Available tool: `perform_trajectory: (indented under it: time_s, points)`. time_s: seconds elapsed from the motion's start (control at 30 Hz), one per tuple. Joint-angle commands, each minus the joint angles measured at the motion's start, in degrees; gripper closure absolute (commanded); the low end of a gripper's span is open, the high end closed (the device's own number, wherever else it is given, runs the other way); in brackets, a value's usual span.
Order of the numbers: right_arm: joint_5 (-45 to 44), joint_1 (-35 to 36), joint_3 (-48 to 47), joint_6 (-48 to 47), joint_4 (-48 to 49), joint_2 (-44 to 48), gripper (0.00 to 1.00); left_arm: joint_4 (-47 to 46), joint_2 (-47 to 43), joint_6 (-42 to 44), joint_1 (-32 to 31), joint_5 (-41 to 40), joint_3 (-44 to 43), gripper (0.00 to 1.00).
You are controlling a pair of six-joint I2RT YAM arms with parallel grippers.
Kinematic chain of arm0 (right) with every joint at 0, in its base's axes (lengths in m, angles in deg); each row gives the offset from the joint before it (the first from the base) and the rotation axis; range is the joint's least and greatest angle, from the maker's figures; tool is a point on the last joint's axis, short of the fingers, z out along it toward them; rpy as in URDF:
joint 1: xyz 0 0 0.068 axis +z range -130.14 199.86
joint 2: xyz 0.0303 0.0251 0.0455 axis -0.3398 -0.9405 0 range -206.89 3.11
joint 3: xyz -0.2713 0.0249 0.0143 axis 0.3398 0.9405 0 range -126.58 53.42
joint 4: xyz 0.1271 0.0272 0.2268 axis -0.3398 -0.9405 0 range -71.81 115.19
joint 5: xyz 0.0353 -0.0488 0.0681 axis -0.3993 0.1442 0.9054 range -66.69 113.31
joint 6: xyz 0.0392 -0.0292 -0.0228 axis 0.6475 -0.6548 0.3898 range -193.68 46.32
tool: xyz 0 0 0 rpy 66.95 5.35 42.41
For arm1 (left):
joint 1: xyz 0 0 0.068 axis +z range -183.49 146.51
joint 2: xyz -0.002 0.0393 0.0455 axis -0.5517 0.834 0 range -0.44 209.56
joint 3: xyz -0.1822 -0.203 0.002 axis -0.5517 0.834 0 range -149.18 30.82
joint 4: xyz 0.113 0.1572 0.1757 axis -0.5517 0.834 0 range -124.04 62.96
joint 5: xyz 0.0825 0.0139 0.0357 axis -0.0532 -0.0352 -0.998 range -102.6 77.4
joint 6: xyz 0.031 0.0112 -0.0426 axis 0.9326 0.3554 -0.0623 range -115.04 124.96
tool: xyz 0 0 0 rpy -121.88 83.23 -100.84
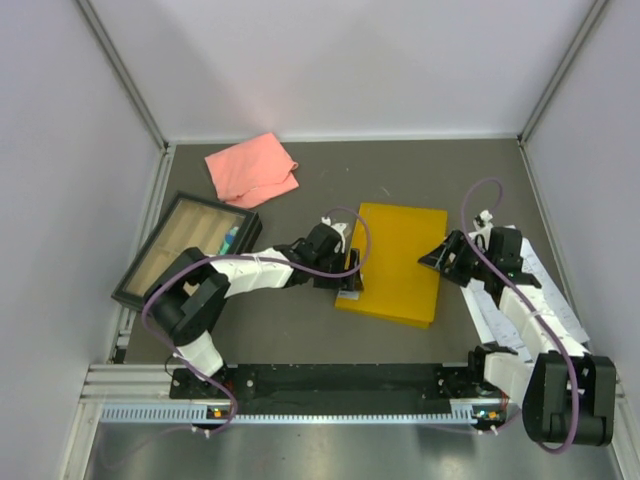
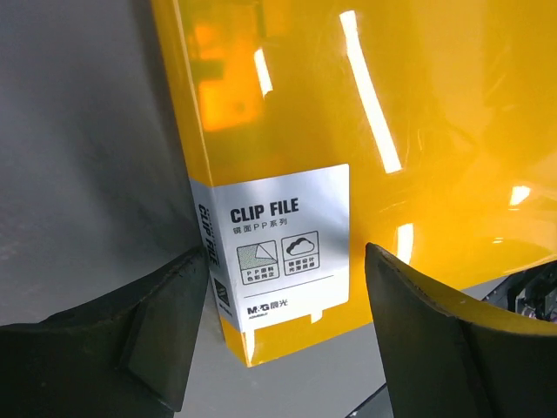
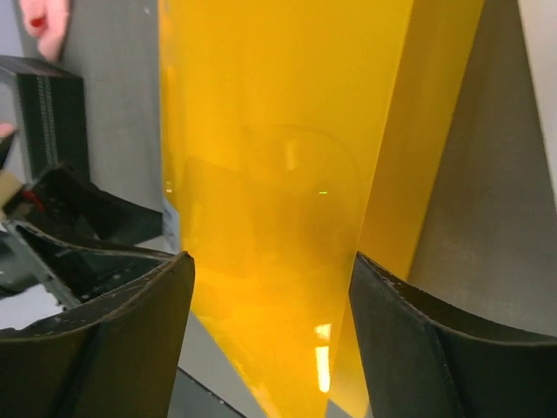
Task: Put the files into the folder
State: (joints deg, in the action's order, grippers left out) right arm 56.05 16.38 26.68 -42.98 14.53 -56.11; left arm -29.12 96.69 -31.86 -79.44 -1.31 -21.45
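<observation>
The yellow-orange folder [image 1: 395, 262] lies flat mid-table. My left gripper [image 1: 347, 272] is open at its near-left corner; in the left wrist view [image 2: 287, 322] the jaws stand apart on either side of the corner bearing the white "CLIP FILE" label [image 2: 280, 248], holding nothing. My right gripper [image 1: 440, 257] is open at the folder's right edge. In the right wrist view [image 3: 271, 287] two yellow layers of the folder [image 3: 278, 174] show between the spread jaws, which close on neither. The files [image 1: 548, 295], white printed sheets, lie at the far right, partly under my right arm.
A pink cloth [image 1: 252, 168] lies at the back left. A black-framed tray [image 1: 185, 250] sits tilted at the left edge. Grey walls enclose the table on three sides, and a metal rail runs along the near edge.
</observation>
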Motion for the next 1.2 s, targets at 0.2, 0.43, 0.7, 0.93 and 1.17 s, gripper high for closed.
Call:
perform_trajectory:
  time_s: [0.2, 0.43, 0.7, 0.93, 1.17]
  points:
    - [0.1, 4.0, -8.8, 1.0, -3.7, 4.4, 0.8, -2.4, -3.7, -4.5, -5.3, 0.1, 0.8, 0.2]
    - [-13.7, 13.2, -23.2, -8.3, -25.6, 4.7, 1.0, 6.3, -16.2, -0.5, -5.3, -4.7, 2.3, 0.06]
    - [-27.0, 26.1, -32.9, -9.9, -37.0, 3.8, 1.0, 24.8, -36.1, 3.5, -4.7, -24.1, -0.4, 0.02]
    - [-54.4, 51.5, -40.5, 4.0, -43.8, -3.5, 1.0, 35.0, -47.3, -1.2, -4.3, -38.8, -5.0, 0.02]
    - [-72.0, 70.6, -50.7, 14.7, -52.3, -18.8, 1.0, 38.9, -51.5, -6.2, -4.2, -41.7, -5.7, 0.02]
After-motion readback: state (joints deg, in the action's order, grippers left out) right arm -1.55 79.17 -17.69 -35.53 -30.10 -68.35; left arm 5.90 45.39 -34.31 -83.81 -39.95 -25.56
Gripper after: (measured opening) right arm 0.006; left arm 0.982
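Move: The folder lies flat between the hands, its middle roughly 9 cm left of the right hand, level with it fore and aft and about 6 cm below; its slightly raised right edge is between the right fingers. From the left hand, which is at the label corner, that middle is some 9 cm right and 4 cm forward. The papers lie about 20 cm right and 7 cm back of the right hand; the black case is about 37 cm left and 7 cm forward of the left. The folder's cover is pinched by its right edge as the right hand, already rising, shuts fully, lifts about 11 cm, then carries the edge some 13 cm left and 7 cm back, its left side rolling down. The left hand first draws the label corner about 3 cm back, then opens wider, lets go, and rises 22 cm while swinging left towards the black case. ##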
